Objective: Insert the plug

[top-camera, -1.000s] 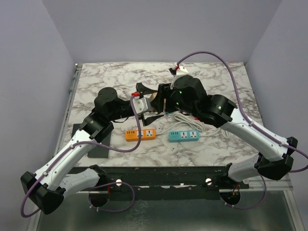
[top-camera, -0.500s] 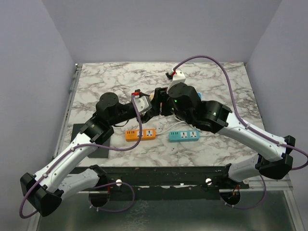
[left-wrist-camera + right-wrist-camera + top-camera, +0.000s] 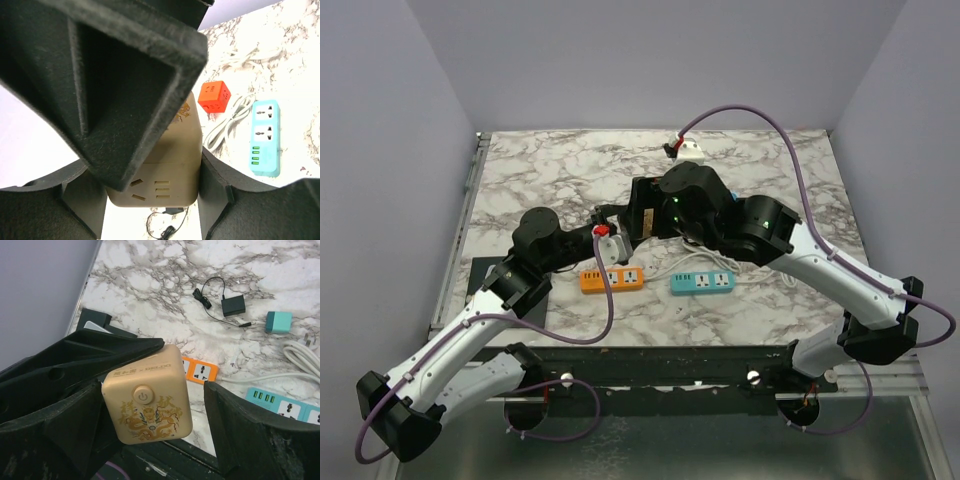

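Note:
A beige cube socket point(image 3: 147, 400) with a gold dragon print and a power button hangs above the table. My left gripper point(image 3: 150, 187) is shut on it, a finger point(image 3: 225, 200) pressed against each side; its slotted face point(image 3: 150, 192) points at the camera. My right gripper point(image 3: 152, 390) stands open around the same cube, with a clear gap at its right finger point(image 3: 250, 435). In the top view both grippers meet at mid-table point(image 3: 623, 228) and hide the cube. A white cable point(image 3: 300, 352) with its plug point(image 3: 308, 341) lies on the marble.
An orange power strip point(image 3: 613, 279) and a teal power strip point(image 3: 702, 283) lie side by side near the front. A black adapter point(image 3: 233, 305) with a thin lead, a small teal cube point(image 3: 278, 321) and a red cube point(image 3: 215, 97) sit farther back. A black pad point(image 3: 525, 295) lies front left.
My left gripper has closed on the beige cube, and my right gripper has then opened off it. Both wrists have shifted slightly left, the left one also toward the front.

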Available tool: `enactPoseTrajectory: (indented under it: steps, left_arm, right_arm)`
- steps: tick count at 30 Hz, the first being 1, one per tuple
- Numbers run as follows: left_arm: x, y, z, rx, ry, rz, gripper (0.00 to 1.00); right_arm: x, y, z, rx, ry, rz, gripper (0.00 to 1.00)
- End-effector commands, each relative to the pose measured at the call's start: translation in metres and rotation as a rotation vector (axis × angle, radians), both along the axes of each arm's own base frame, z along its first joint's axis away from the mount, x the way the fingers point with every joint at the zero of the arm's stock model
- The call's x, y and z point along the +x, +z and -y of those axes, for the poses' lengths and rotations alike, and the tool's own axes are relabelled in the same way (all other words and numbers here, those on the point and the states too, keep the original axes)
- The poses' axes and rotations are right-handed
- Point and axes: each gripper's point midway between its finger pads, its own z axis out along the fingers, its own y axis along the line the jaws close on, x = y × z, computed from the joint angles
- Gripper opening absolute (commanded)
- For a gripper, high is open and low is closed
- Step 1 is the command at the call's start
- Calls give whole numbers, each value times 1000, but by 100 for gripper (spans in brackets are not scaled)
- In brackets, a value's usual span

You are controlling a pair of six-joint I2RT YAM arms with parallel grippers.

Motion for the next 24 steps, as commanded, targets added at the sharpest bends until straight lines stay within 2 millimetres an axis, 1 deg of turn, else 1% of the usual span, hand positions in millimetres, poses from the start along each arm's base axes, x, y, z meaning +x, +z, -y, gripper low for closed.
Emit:
enactPoseTrajectory:
  steps: [1, 3, 6, 10, 12, 13, 15, 16, 17, 18, 19, 20, 21, 24]
  left_arm:
    - [-8, 14, 1, -11, -41, 102, 0]
    - [-8, 14, 1, -12, -40, 102, 0]
    - [-9, 14, 2, -11, -48, 102, 0]
    - [-10, 12, 3, -3, -53, 107, 0]
    - [-8, 10, 3, 4, -46, 108, 0]
    - [-7, 9, 2, 11, -45, 110, 0]
    - [-7, 5, 3, 25, -45, 111, 0]
    - [-5, 3, 2, 29, -41, 107, 13]
    - [-4, 2, 2, 29, -33, 98, 44]
    - [-2, 0, 2, 26, -21, 77, 71]
    - [0, -3, 1, 25, -6, 53, 94]
    - [4, -6, 1, 24, 16, 28, 99]
    - [7, -11, 0, 29, 31, 0, 99]
    - [10, -35, -3, 126, 47, -73, 99]
  right_arm:
    - [-8, -14, 7, -36, -13, -58, 85]
    - [-8, -13, 7, -34, -8, -55, 81]
    - [-6, -17, 3, -57, 0, -60, 77]
    - [-4, -22, -6, -87, 19, -69, 64]
    - [-4, -26, -9, -102, 30, -77, 60]
    - [-4, -28, -9, -113, 32, -81, 55]
    - [-4, -32, -4, -142, 23, -85, 39]
    - [-3, -34, 1, -162, 10, -84, 31]
    - [-3, -35, 8, -183, -10, -85, 23]
    - [-2, -36, 17, -208, -33, -88, 13]
    - [0, -37, 29, -231, -63, -92, 5]
    - [2, -38, 43, -253, -96, -104, 1]
    - [5, -40, 57, -270, -124, -118, 1]
    - [14, -53, 102, -292, -176, -187, 1]
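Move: The beige plug cube sits between the left hand's finger pads, and the right hand's open fingers already straddle it: its middle is about 1 cm ahead, 1 cm left and 2 cm below the right hand's point. Far beneath, some 34 cm down from the right hand, lie the orange power strip, about 5 cm ahead and 8 cm left, and the teal power strip, about 5 cm ahead and 14 cm right. Sinking about 2 cm almost in place, the right hand closes its fingers on the beige plug cube while the left, still gripping it, comes down some 1.5 cm. The left then opens wide and lets go, and the right draws the cube away to its right and farther down, about 3 cm right and 4 cm down overall, rolling roughly 10 degrees left side down. ##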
